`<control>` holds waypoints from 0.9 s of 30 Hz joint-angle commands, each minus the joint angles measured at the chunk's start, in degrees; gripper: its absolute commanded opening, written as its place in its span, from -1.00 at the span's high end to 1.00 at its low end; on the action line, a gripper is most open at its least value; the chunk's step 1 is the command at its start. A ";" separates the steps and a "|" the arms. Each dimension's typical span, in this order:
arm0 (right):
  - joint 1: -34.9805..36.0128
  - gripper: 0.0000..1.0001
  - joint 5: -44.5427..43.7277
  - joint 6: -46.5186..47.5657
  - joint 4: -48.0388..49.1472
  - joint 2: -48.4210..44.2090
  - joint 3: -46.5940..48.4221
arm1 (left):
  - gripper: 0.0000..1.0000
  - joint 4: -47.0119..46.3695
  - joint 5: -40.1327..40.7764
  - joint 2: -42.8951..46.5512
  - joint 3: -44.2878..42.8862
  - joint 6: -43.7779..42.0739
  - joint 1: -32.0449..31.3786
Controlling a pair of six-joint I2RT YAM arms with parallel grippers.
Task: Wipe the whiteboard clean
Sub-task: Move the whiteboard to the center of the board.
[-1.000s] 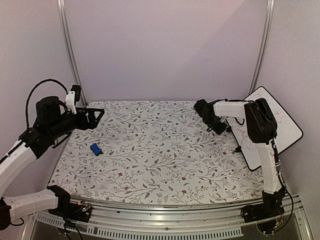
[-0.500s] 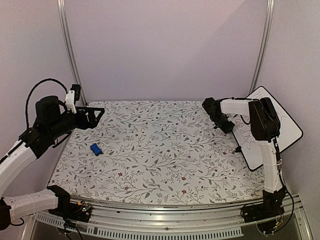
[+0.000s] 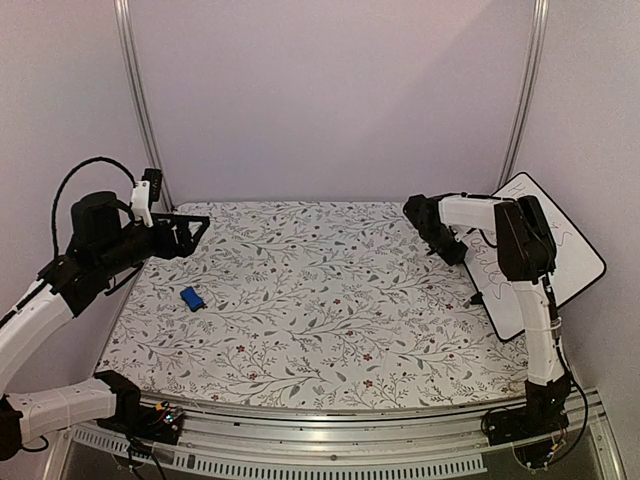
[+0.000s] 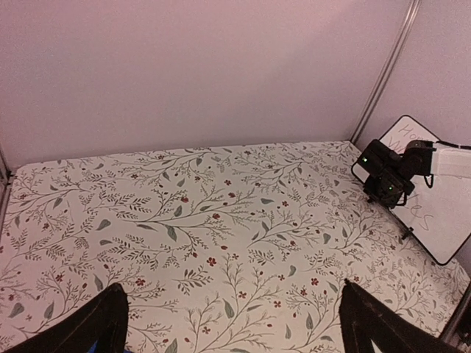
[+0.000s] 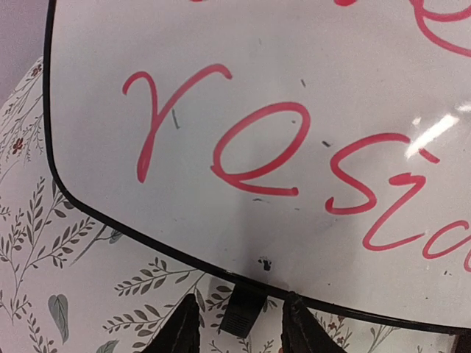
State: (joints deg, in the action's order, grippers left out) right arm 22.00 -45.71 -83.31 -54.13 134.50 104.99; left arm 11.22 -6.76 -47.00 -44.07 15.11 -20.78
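The whiteboard [image 3: 545,250] leans tilted against the right wall, its lower edge on the table. It is white with a thin black rim and carries handwriting that reads red in the right wrist view. My right gripper [image 3: 440,238] is at the board's left edge. In the right wrist view the whiteboard [image 5: 294,66] fills most of the frame. My right gripper [image 5: 241,303] is open, its fingers on either side of a small black foot [image 5: 241,320] under the rim, with gaps to it. My left gripper [image 3: 190,228] hovers open over the table's back left, holding nothing. The left wrist view shows the whiteboard [image 4: 438,220] far right.
A small blue eraser block [image 3: 191,298] lies on the floral tablecloth [image 3: 320,310] at the left, below my left gripper. Metal frame posts [image 3: 522,100] stand at the back corners. The right wall is close behind the board.
My right gripper has moved right and slightly back, up to the whiteboard's left edge. The left arm and the eraser block have not moved.
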 commanded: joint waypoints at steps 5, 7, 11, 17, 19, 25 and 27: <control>-0.72 0.61 0.55 -0.61 -3.89 3.64 3.99 | -0.99 -1.55 -1.44 0.30 0.56 0.51 0.64; -0.73 0.61 0.78 -1.01 -4.18 3.73 3.99 | -0.99 -1.62 -1.58 0.50 0.57 0.45 0.65; -0.73 0.67 1.98 -2.19 -4.48 3.82 3.91 | -0.99 -1.64 -1.77 1.14 0.65 0.54 0.58; 0.46 1.00 1.49 -2.39 -4.80 3.42 3.54 | -0.99 -1.68 -1.59 1.56 0.68 0.78 0.65; 1.08 1.00 0.83 -2.31 -4.60 2.94 2.88 | -0.99 -1.70 -1.59 1.65 0.66 0.94 0.67; 2.65 1.00 0.59 -1.45 -2.41 1.59 0.78 | -0.99 -1.63 -1.20 1.74 0.69 1.08 0.59; 3.22 1.00 0.99 -1.30 -2.13 1.64 0.70 | -0.99 -1.54 -1.10 1.74 0.66 1.09 0.62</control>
State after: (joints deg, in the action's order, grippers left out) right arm 23.31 -46.09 -86.37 -56.99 136.86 106.96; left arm 10.96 -7.97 -45.98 -44.07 16.01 -20.67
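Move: Just below the right fingers, about 1 cm down, sits the black clip on the whiteboard's left edge, already between the parted tips. The whiteboard's middle lies some 12 cm to the right of that hand, about level with it front to back and roughly 4 cm higher; the lower clip is about 14 cm back and 2 cm right. From the idle left hand the black clip is about 18 cm ahead, 38 cm right and 26 cm below. Sinking about 1 cm over the whiteboard's edge, the right hand closes its part-open fingers almost shut and pinches the black clip between their tips. With that grip kept, it then starts drawing the clip left, about 1 cm and slightly back, the wrist hardly turning. ##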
